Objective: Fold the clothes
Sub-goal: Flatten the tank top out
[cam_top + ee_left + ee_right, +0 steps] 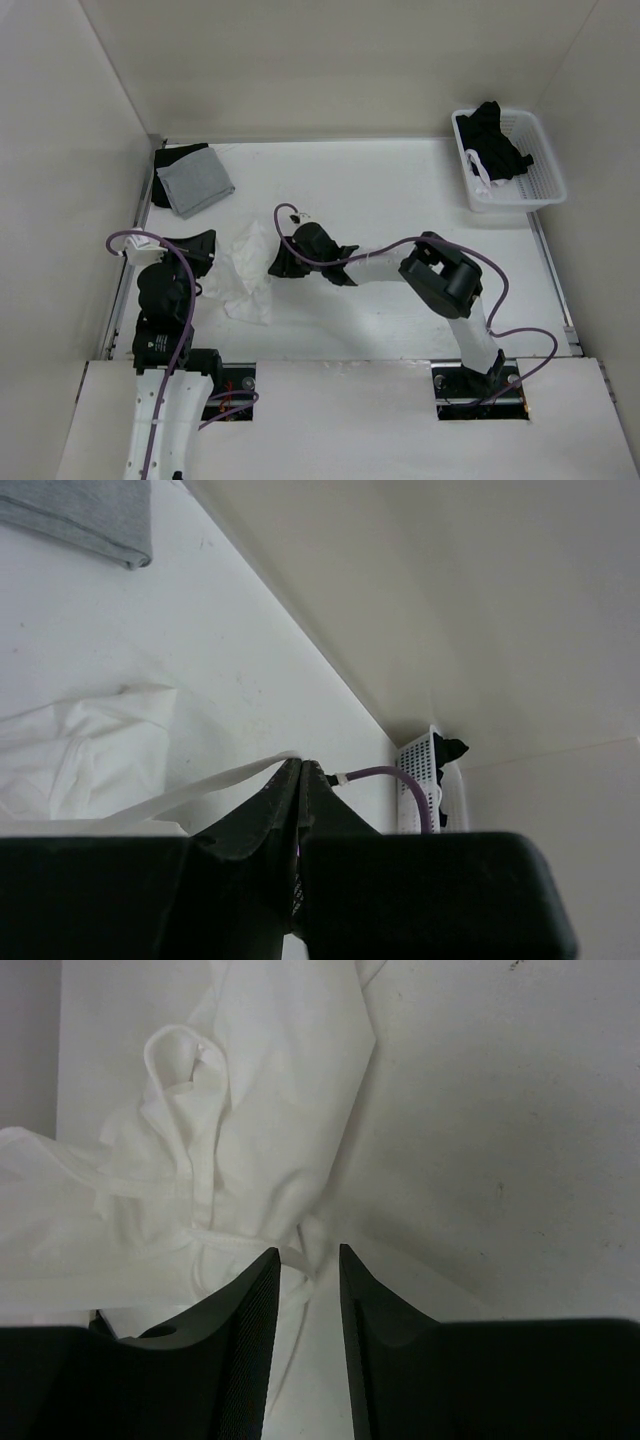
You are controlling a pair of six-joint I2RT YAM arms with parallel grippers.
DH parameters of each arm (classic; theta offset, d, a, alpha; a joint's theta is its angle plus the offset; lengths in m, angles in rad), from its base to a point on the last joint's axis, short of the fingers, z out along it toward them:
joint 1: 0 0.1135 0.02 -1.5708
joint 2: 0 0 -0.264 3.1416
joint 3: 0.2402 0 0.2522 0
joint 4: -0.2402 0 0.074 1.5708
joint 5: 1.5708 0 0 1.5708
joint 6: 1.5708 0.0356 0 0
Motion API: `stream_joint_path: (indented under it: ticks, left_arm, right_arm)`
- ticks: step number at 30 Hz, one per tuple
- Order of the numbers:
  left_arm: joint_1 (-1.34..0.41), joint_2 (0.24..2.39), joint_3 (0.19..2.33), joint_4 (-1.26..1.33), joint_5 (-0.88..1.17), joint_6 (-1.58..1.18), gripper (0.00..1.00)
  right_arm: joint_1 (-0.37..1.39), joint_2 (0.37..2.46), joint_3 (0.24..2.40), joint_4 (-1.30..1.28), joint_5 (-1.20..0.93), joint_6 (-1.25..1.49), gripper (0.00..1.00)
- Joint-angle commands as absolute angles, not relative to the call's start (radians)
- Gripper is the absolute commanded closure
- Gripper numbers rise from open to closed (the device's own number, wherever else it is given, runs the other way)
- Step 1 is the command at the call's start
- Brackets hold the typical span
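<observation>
The clothes (245,275), a thin white garment, lie crumpled on the table at the left, between the two grippers. My left gripper (208,255) sits at the garment's left edge. In the left wrist view its jaws (302,762) are pressed together, and a narrow white strap (200,790) runs from the tips back to the clothes (90,750). My right gripper (274,267) reaches in from the right. Its fingers (308,1252) stand apart, low over the cloth, with a thin strap loop (298,1257) lying in the gap. The bunched clothes (250,1110) fill the space ahead of them.
A folded grey cloth (195,180) lies on a black garment (170,160) at the back left. A white basket (512,195) holding black garments (495,140) stands at the back right. Walls enclose the table on three sides. A purple cable (400,245) trails along the right arm.
</observation>
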State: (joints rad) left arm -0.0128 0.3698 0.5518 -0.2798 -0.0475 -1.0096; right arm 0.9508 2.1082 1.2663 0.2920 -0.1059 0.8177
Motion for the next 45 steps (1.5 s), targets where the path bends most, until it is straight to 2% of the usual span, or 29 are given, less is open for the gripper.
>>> stream_joint_path:
  ticks: [1,8,11,18,22,25,27,33,37,45]
  left_arm:
    - [-0.004,0.379,0.54,-0.232,-0.038,-1.0,0.99]
    - [0.001,0.38,0.531,-0.232,-0.037,-0.999,0.99]
    - [0.002,0.38,0.528,-0.232,-0.035,-0.999,0.99]
    - [0.004,0.382,0.526,-0.225,-0.032,-1.0,0.99]
    - [0.004,0.383,0.522,-0.225,-0.032,-1.003,0.99]
    - [0.004,0.383,0.52,-0.225,-0.032,-1.003,0.99]
    - [0.005,0.383,0.52,-0.219,-0.034,-1.003,0.99]
    - [0.01,0.417,0.557,-0.167,-0.041,-1.02,0.99]
    - [0.001,0.443,0.621,-0.104,-0.041,-1.057,0.99]
    - [-0.011,0.39,0.857,-0.098,-0.071,-1.045,0.99]
  right_arm:
    - [0.964,2.125,1.27,0.33,-0.135,0.828,0.67]
    - [0.976,2.102,1.233,0.351,-0.124,0.838,0.69]
    - [0.975,2.08,1.19,0.408,-0.123,0.847,0.63]
    - [0.973,2.14,1.242,0.382,-0.152,0.851,0.64]
    - [0.973,2.18,1.301,0.348,-0.158,0.853,0.69]
    - [0.973,2.174,1.302,0.353,-0.14,0.857,0.83]
    - [0.972,2.143,1.275,0.367,-0.104,0.862,0.88]
    - [0.985,1.878,1.125,0.348,0.055,0.775,0.91]
    - [1.024,1.634,1.069,0.203,0.213,0.671,0.94]
    - [1.157,1.218,1.169,-0.11,0.582,0.412,0.95]
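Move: The tank top's edge that the right fingers straddle lies almost at their tips: about 1 cm back, 1 cm left and 2 cm down. The bunched middle of the tank top is some 6 cm to the right hand's left and level with it, while the grey folded garment is about 22 cm ahead and 18 cm left. From the left hand, already holding a strap up high, that edge lies roughly 13 cm right, 2 cm ahead and 24 cm down. The right fingers shut on the tank top's edge and pinch it, after easing a little back and down. The right hand then sweeps up about 27 cm, also going right some 12 cm and slightly back, away from the grey garment, its fingertips tilting upward. The left hand keeps its shut grip on the strap, nearly still until late, then rises about 10 cm. ##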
